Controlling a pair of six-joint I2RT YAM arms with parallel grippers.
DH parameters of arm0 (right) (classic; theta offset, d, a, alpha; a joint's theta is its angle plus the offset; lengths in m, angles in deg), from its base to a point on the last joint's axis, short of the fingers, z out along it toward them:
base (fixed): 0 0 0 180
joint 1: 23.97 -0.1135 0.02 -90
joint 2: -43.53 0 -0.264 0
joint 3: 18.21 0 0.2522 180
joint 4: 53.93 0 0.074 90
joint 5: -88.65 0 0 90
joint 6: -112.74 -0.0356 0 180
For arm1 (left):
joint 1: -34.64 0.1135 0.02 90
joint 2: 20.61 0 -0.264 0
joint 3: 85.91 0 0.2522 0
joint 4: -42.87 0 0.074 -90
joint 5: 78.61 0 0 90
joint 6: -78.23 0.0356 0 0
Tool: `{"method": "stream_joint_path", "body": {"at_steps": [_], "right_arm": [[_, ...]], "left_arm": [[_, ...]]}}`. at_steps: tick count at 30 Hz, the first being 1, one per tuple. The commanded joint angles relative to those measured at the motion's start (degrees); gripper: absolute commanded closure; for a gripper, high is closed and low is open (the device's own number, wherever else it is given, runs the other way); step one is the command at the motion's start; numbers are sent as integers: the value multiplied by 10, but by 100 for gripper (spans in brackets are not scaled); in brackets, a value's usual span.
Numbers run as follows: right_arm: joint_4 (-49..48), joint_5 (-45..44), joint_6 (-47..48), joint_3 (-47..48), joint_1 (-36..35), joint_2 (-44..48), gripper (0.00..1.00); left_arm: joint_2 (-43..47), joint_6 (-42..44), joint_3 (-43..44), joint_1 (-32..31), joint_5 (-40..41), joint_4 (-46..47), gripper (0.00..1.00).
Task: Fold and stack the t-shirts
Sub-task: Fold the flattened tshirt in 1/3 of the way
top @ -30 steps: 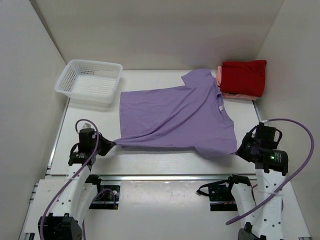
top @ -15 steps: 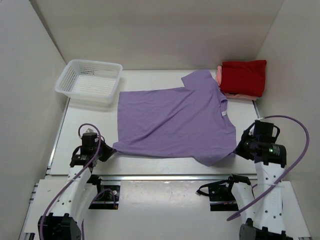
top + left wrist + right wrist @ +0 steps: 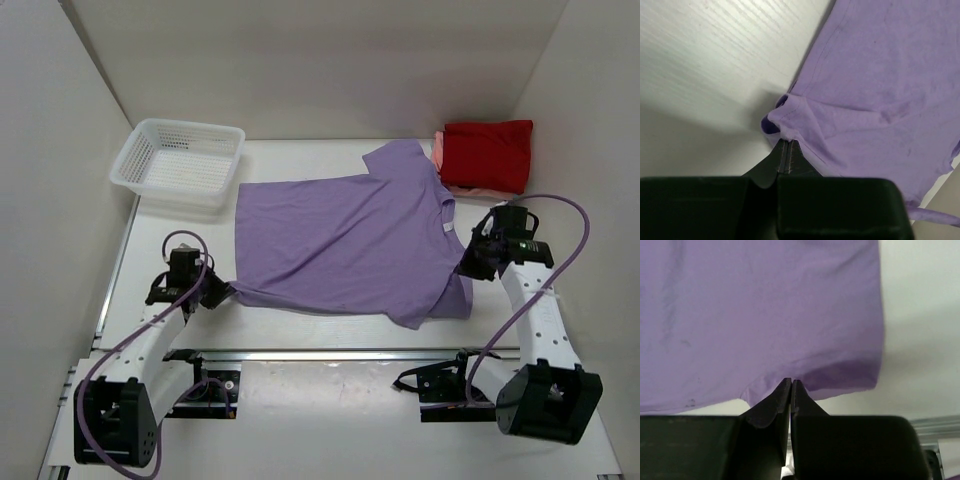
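The lavender t-shirt lies spread flat mid-table, collar to the right. My left gripper is shut on its near left hem corner; in the left wrist view the jaws pinch a bunched fold of the purple cloth. My right gripper is shut on the shirt's right side near the near sleeve; in the right wrist view the closed tips hold the purple cloth lifted off the table. The red t-shirt lies folded on the salmon pink one at the back right.
A white lattice basket stands at the back left. White walls close in the table on the left, back and right. A metal rail runs along the near edge, in front of the arm bases.
My right gripper has moved away from the near edge toward the collar, carrying the shirt's near right part with it. My left gripper has shifted slightly, still holding the hem corner.
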Motion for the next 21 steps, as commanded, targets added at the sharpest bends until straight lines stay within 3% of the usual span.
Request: {"method": "stream_joint_path", "body": {"at_steps": [1, 10, 21], "right_arm": [[-89, 13, 15, 49, -4, -44, 100], [-164, 43, 11, 138, 8, -194, 100], [-160, 47, 23, 306, 8, -365, 100]], "left_arm": [[-27, 14, 41, -1, 20, 33, 100], [-104, 27, 91, 5, 30, 42, 100], [-201, 52, 131, 2, 27, 81, 100]]}}
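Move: The shirt's near edge is already pinched in both shut grippers. The collar tag, where the right hand's fold heads, lies about 19 cm ahead of it and 11 below, hardly to either side; the far sleeve is roughly 40 ahead and 11 left, the red stack 40 ahead and 10 right. From the left hand, the far hem corner lies some 31 cm straight ahead, the white basket about 35 ahead and 14 left. The shirt's near edge is carried over the body: the right hand, well above the table, sweeps it about 17 cm forward towards the collar tag, nearly level. The left hand, low down, takes the near hem corner only some 5 cm forward towards the far hem corner, rising slightly and sinking again. Both keep their pinch. ##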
